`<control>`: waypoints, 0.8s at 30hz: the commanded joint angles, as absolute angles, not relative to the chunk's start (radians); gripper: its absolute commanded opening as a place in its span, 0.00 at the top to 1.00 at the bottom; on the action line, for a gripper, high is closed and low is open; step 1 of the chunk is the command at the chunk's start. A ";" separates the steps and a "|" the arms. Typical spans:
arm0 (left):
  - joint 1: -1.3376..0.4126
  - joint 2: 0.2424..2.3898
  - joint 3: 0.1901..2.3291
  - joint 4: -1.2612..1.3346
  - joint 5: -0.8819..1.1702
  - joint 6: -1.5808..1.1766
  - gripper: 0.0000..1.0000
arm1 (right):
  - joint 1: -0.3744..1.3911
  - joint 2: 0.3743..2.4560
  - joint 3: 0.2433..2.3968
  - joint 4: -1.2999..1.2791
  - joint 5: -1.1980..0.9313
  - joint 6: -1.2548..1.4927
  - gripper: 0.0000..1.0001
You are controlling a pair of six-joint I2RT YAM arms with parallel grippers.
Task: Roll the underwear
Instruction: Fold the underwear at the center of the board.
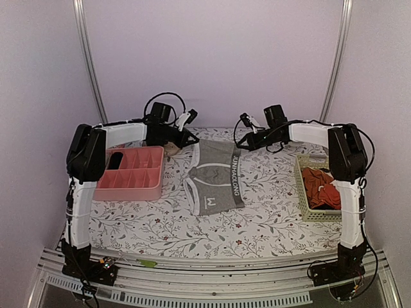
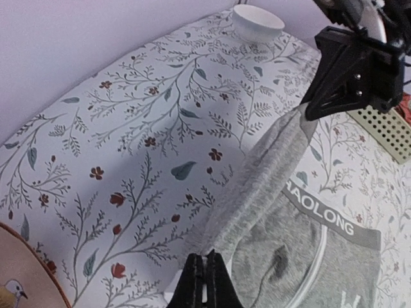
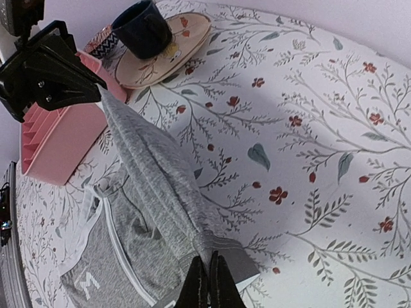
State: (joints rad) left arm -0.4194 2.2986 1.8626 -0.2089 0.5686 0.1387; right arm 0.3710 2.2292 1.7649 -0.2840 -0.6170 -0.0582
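The grey underwear (image 1: pixel 215 176) lies sideways mid-table, its dark waistband (image 1: pixel 236 173) with white lettering on the right. Its far edge is lifted off the table and stretched between both grippers. My left gripper (image 1: pixel 191 138) is shut on the far left corner at the pale-trimmed leg hem; in the left wrist view the gripper (image 2: pixel 205 260) pinches the cloth (image 2: pixel 276 256). My right gripper (image 1: pixel 247 142) is shut on the far waistband corner; in the right wrist view the gripper (image 3: pixel 209 260) clamps the grey band (image 3: pixel 241 253).
A pink compartment tray (image 1: pixel 128 191) holding a black item (image 1: pixel 115 160) stands at left. A yellow-green basket (image 1: pixel 303 192) with orange-red garments (image 1: pixel 321 186) stands at right. A plate (image 3: pixel 186 38) with a dark cup (image 3: pixel 144 29) and a white bowl (image 2: pixel 258 22) sit at the back.
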 commanded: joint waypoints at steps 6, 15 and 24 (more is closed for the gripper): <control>-0.464 2.065 1.527 -0.141 0.636 0.192 1.00 | 0.370 2.113 1.562 -0.247 -0.756 -0.116 1.00; -0.514 1.920 1.298 -0.132 0.640 0.213 1.00 | 0.398 2.064 1.430 -0.261 -0.814 -0.129 1.00; -0.548 1.847 1.139 -0.110 0.635 0.201 1.00 | 0.439 1.980 1.272 -0.230 -0.804 -0.133 1.00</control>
State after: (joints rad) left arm -0.5304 1.8881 1.1908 -0.1375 0.6239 0.1944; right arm 0.4324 2.0472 1.3342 -0.2562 -0.7887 -0.1291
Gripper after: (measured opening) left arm 0.010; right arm 0.016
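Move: Each hand already holds a far corner of the underwear, and they're taking that edge back to the near end, which lies on the table some 28 cm back, 10 cm to the right and 9 cm below the left hand. From the right hand the same near end is about 26 cm back and 8 cm left. The tan plate is some 11 cm left and 3 cm ahead of the left hand; the green basket is roughly 35 cm right and 13 cm back from the right. Both hands draw the pinched far edge back over the underwear towards its near end, the left about 17 cm and the right about 13 cm, sinking as they come so that the right drops some 5 cm and the left a little less. The fingers stay shut on the two corners and keep the edge stretched between them, while the wrists tip down and swing round by about ten degrees each, the left clockwise and the right counter-clockwise. ##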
